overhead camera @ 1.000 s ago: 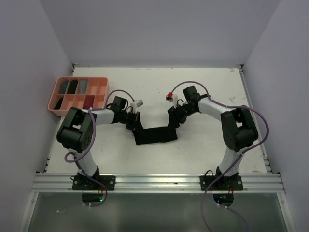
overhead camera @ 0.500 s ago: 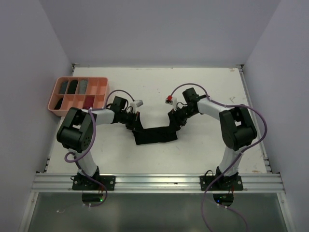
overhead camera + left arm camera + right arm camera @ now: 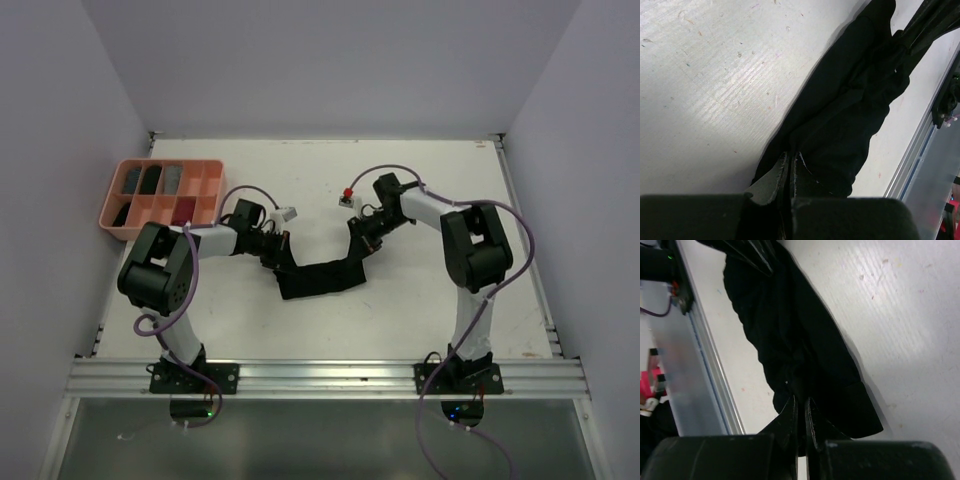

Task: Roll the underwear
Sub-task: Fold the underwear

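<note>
A plain black underwear (image 3: 322,278) lies stretched across the middle of the table between the two arms. My left gripper (image 3: 278,254) is shut on its left end; in the left wrist view the jaws (image 3: 790,162) pinch the black cloth (image 3: 850,105). My right gripper (image 3: 360,240) is shut on its right end, and the right wrist view shows the fingers (image 3: 801,407) closed with the dark fabric (image 3: 790,340) between them. No striped garment is in view.
A salmon-pink compartment tray (image 3: 112,216) holding small dark rolled items sits at the far left of the table. The metal rail (image 3: 320,377) runs along the near edge. Purple cables loop over both arms.
The right gripper has closed on the right end of the black underwear, and its arm has swung a little leftward. The left arm has stayed still, shut on the left end.
</note>
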You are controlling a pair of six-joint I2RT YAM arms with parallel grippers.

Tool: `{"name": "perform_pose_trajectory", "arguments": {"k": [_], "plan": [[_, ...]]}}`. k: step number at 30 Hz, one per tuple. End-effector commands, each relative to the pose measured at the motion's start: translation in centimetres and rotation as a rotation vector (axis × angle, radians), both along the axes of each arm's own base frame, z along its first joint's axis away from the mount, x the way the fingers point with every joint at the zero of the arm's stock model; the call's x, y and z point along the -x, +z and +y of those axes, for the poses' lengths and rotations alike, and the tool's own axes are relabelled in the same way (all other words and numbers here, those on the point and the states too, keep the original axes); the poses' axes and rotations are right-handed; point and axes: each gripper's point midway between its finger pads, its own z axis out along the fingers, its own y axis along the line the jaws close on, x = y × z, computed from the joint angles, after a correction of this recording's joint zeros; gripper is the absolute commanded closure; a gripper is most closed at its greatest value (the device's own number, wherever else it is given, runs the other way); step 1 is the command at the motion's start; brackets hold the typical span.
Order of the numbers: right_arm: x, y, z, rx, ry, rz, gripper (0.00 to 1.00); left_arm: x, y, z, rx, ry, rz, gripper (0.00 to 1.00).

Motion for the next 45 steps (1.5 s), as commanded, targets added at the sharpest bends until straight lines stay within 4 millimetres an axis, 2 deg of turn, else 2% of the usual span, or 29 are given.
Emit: {"name": "perform_pose_trajectory", "arguments": {"k": [1, 3, 7, 11, 15, 21, 23, 24, 26, 27, 28, 30, 32, 33, 35, 36, 39, 41, 45], "plan": [[0.2, 2.2, 0.6, -0.093, -0.040, 0.179, 1.00, 0.5, -3.1, 2.3, -0.142, 0.009, 0.010, 1.00], [-0.2, 1.7, 0.5, -0.083, -0.060, 0.230, 1.00, 0.4, -3.2, 2.6, -0.156, 0.018, 0.011, 1.00], [-0.7, -2.7, -1.4, 0.017, -0.134, 0.295, 1.00, 0.0, -2.9, 3.5, -0.158, 0.044, 0.005, 1.00], [-1.3, -5.2, -2.5, 0.081, -0.204, 0.368, 1.00, 0.3, -3.2, 4.3, -0.166, 0.061, 0.022, 1.00], [-2.1, -6.0, -3.1, 0.119, -0.255, 0.356, 1.00, 0.3, -3.1, 5.4, -0.167, 0.086, 0.022, 1.00], [-2.0, -6.4, -3.5, 0.144, -0.266, 0.352, 1.00, -0.7, -2.7, 7.3, -0.212, 0.137, -0.030, 1.00], [-1.9, -6.4, -3.5, 0.145, -0.271, 0.343, 1.00, -0.3, -3.1, 7.3, -0.215, 0.123, -0.013, 1.00], [-1.9, -6.2, -3.4, 0.136, -0.269, 0.344, 1.00, -0.2, -3.2, 7.2, -0.205, 0.122, -0.005, 0.93], [-2.0, -5.8, -3.2, 0.121, -0.267, 0.341, 1.00, -0.3, -2.2, 6.2, -0.141, 0.100, -0.016, 0.79], [-2.2, -5.5, -3.1, 0.115, -0.267, 0.329, 1.00, -0.5, -1.3, 5.8, -0.112, 0.091, -0.037, 0.68], [-2.3, -5.0, -3.0, 0.108, -0.261, 0.309, 1.00, -0.7, -0.6, 5.5, -0.087, 0.084, -0.054, 0.65], [-2.2, -4.5, -2.7, 0.100, -0.251, 0.290, 1.00, -1.8, 2.3, 4.6, -0.023, 0.066, -0.139, 0.56], [-2.1, -4.0, -2.3, 0.090, -0.237, 0.285, 1.00, -2.6, 4.5, 4.1, 0.009, 0.054, -0.192, 0.53], [-2.0, -3.8, -2.2, 0.088, -0.234, 0.286, 1.00, -3.9, 6.7, 4.1, 0.012, 0.040, -0.281, 0.53], [-1.7, -3.6, -1.9, 0.086, -0.227, 0.283, 1.00, -4.9, 8.5, 4.4, -0.011, 0.044, -0.352, 0.52], [-1.8, -3.6, -1.8, 0.086, -0.225, 0.273, 1.00, -5.7, 10.7, 4.5, -0.009, 0.045, -0.427, 0.52], [-1.8, -3.6, -1.8, 0.092, -0.229, 0.275, 1.00, -6.2, 13.7, 4.8, -0.014, 0.048, -0.524, 0.51], [-1.7, -3.8, -2.0, 0.103, -0.231, 0.280, 1.00, -5.1, 13.6, 4.7, -0.012, 0.022, -0.481, 0.50], [-2.0, -3.9, -2.1, 0.119, -0.244, 0.277, 0.99, -1.6, 11.3, 3.1, -0.026, -0.062, -0.383, 0.50]]}}
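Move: Shut on the far left corner of the underwear, the left hand has the black strip's middle about 10 cm to its right, 3 cm back and 1 cm lower. For the right hand, still pinching the far right corner, that middle lies roughly 11 cm to its left, 4 cm back and 4 cm below. The pink box stands some 30 cm to the left of the left hand and 17 cm farther out. Lowering its pinched corner about 3 cm to the table, with a small shift right and forward, the right hand tips some 25 degrees and then holds there, shut. The left hand drags its corner about 3 cm left, pulling against that hold, then opens halfway, lets go and climbs about 13 cm while reaching a few centimetres forward and tilting up nearly 30 degrees. ##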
